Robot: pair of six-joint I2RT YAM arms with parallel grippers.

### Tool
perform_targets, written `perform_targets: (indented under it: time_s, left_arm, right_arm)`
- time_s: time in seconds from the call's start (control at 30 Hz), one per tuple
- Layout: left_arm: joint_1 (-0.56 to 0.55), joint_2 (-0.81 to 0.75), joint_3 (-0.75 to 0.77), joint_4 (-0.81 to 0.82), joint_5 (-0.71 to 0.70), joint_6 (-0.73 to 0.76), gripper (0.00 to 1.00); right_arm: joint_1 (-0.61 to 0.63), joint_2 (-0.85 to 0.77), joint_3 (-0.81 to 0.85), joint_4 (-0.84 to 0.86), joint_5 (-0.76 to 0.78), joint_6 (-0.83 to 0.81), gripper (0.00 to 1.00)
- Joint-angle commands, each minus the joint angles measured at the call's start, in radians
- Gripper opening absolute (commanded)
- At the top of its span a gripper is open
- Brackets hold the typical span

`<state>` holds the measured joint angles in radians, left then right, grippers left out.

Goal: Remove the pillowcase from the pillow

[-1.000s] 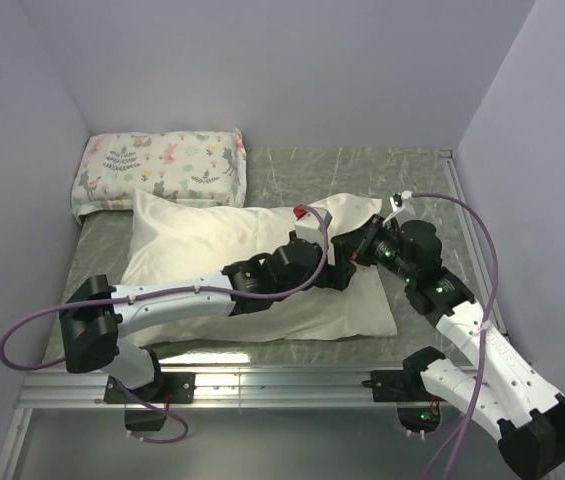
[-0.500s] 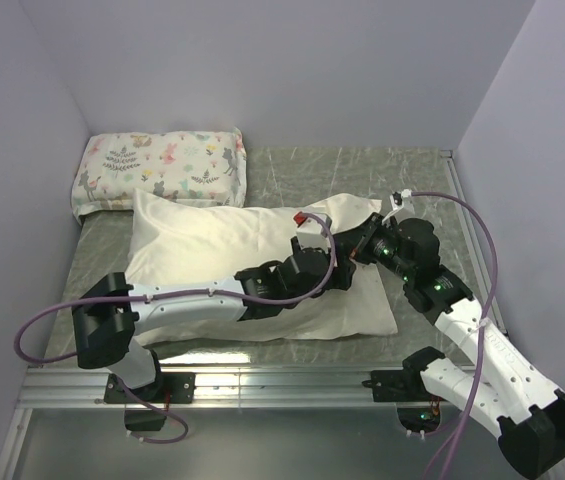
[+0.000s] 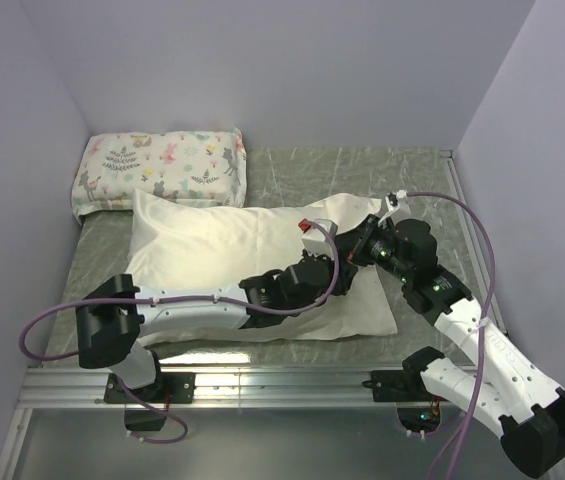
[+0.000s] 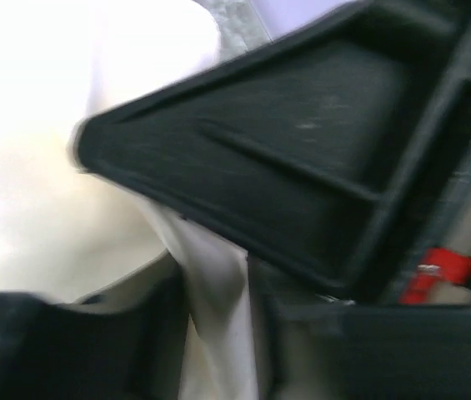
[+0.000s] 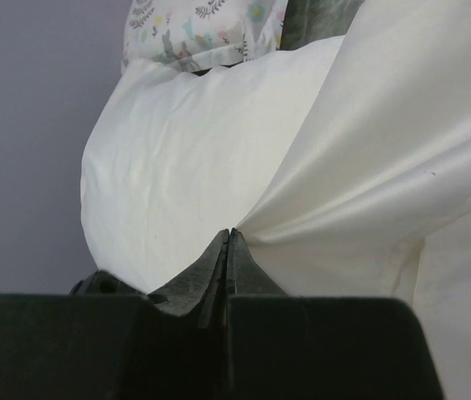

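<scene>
The cream pillowcase (image 3: 212,240) covers the pillow and lies across the middle of the table. My right gripper (image 3: 359,248) is at its right end, shut on a raised layer of the pillowcase (image 5: 368,150); the fabric pulls taut from the closed tips of that gripper (image 5: 229,237). My left arm reaches across the case, and my left gripper (image 3: 340,262) is right next to the right one. In the blurred left wrist view, a whiter fold, seemingly the pillow (image 4: 218,275), fills the narrow gap between the jaws of the left gripper (image 4: 218,333).
A small floral pillow (image 3: 162,165) lies at the back left against the wall and also shows at the top of the right wrist view (image 5: 210,25). The right gripper's black finger (image 4: 302,167) looms close before the left wrist camera. Lilac walls enclose three sides.
My left gripper has shifted slightly toward the right gripper at the case's right end, and its jaws have closed in on the white fold. The right gripper has held still, shut on the case.
</scene>
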<state>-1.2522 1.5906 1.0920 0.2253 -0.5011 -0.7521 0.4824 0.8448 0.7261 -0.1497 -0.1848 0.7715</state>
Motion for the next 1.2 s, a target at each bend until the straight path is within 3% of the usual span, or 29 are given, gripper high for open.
perform_targets:
  time_s: [0.0,0.03,0.1,0.2,0.23,0.3,0.33,0.43,0.6,0.7,0.73,0.77,0.87,1.0,1.17]
  left_arm:
    - [-0.035,0.006,0.017,0.114,0.064,0.025,0.28]
    - [-0.035,0.005,0.014,0.109,0.061,0.023,0.14]
    - [-0.035,-0.014,0.002,0.091,0.055,0.008,0.02]
    - [-0.035,-0.056,-0.047,0.033,0.007,-0.033,0.00]
    - [-0.035,-0.069,-0.056,0.014,-0.014,-0.044,0.00]
    - [-0.035,-0.109,-0.085,-0.058,-0.077,-0.088,0.00]
    - [-0.035,-0.124,-0.096,-0.078,-0.097,-0.101,0.00]
    - [-0.030,-0.207,-0.142,-0.164,-0.165,-0.159,0.00]
    - [0.005,-0.300,-0.233,-0.256,-0.186,-0.226,0.01]
    - [0.022,-0.354,-0.283,-0.271,-0.177,-0.239,0.01]
    - [0.025,-0.363,-0.291,-0.274,-0.177,-0.242,0.00]
    - [0.031,-0.374,-0.300,-0.282,-0.171,-0.243,0.01]
    - [0.037,-0.377,-0.314,-0.290,-0.163,-0.242,0.00]
    - [0.059,-0.362,-0.311,-0.302,-0.154,-0.234,0.00]
    - [0.129,-0.337,-0.319,-0.271,-0.084,-0.205,0.00]
  right_arm:
    - [0.022,-0.001,0.036,0.001,-0.013,-0.023,0.00]
    - [0.021,-0.004,0.036,-0.004,-0.002,-0.026,0.00]
    - [0.021,-0.010,0.035,-0.028,0.016,-0.043,0.00]
    - [0.021,-0.027,0.045,-0.071,0.053,-0.067,0.07]
    - [0.019,-0.038,0.058,-0.083,0.067,-0.074,0.21]
    - [0.016,-0.050,0.075,-0.128,0.106,-0.093,0.35]
    - [0.013,-0.067,0.090,-0.142,0.119,-0.101,0.47]
    - [-0.002,-0.107,0.108,-0.192,0.159,-0.118,0.60]
    - [-0.019,-0.168,0.073,-0.235,0.176,-0.120,0.54]
    - [-0.021,-0.188,0.038,-0.232,0.170,-0.110,0.44]
    - [-0.019,-0.202,0.012,-0.229,0.154,-0.110,0.37]
    - [-0.019,-0.208,0.000,-0.223,0.144,-0.110,0.37]
    - [-0.021,-0.204,-0.031,-0.234,0.097,-0.121,0.41]
    - [-0.018,-0.205,-0.089,-0.260,0.111,-0.132,0.59]
    - [-0.011,-0.220,-0.113,-0.283,0.123,-0.146,0.70]
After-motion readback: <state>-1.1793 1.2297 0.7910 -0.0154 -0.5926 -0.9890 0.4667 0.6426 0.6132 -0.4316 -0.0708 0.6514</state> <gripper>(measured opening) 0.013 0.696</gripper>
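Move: The pillowcase fold that the left hand is taking already hangs between its half-open fingers, about 1 cm ahead and level with them; it runs down from the right hand's shut fingertips. From the left hand, the far right corner of the pillowcase lies about 14 cm ahead, 7 cm right and 12 cm lower, the near right corner some 16 cm back, 12 cm right and 14 cm lower. The right hand's next place, the pillowcase's right end, lies roughly 2 cm back, 6 cm right and 9 cm below it. The left fingers shut on the raised pillowcase fold beside the right fingertips and, once they have it, drag it about 12 cm to the left across the pillow, sinking some 3 cm as the hand turns about 15 degrees counter-clockwise. The right hand, which had held the cloth up, opens and lets go, draws off about 5 cm to the right with a slight lift, then sinks and eases back, fingers well apart, to come down close over the right end, about 6 cm lower than it began. ##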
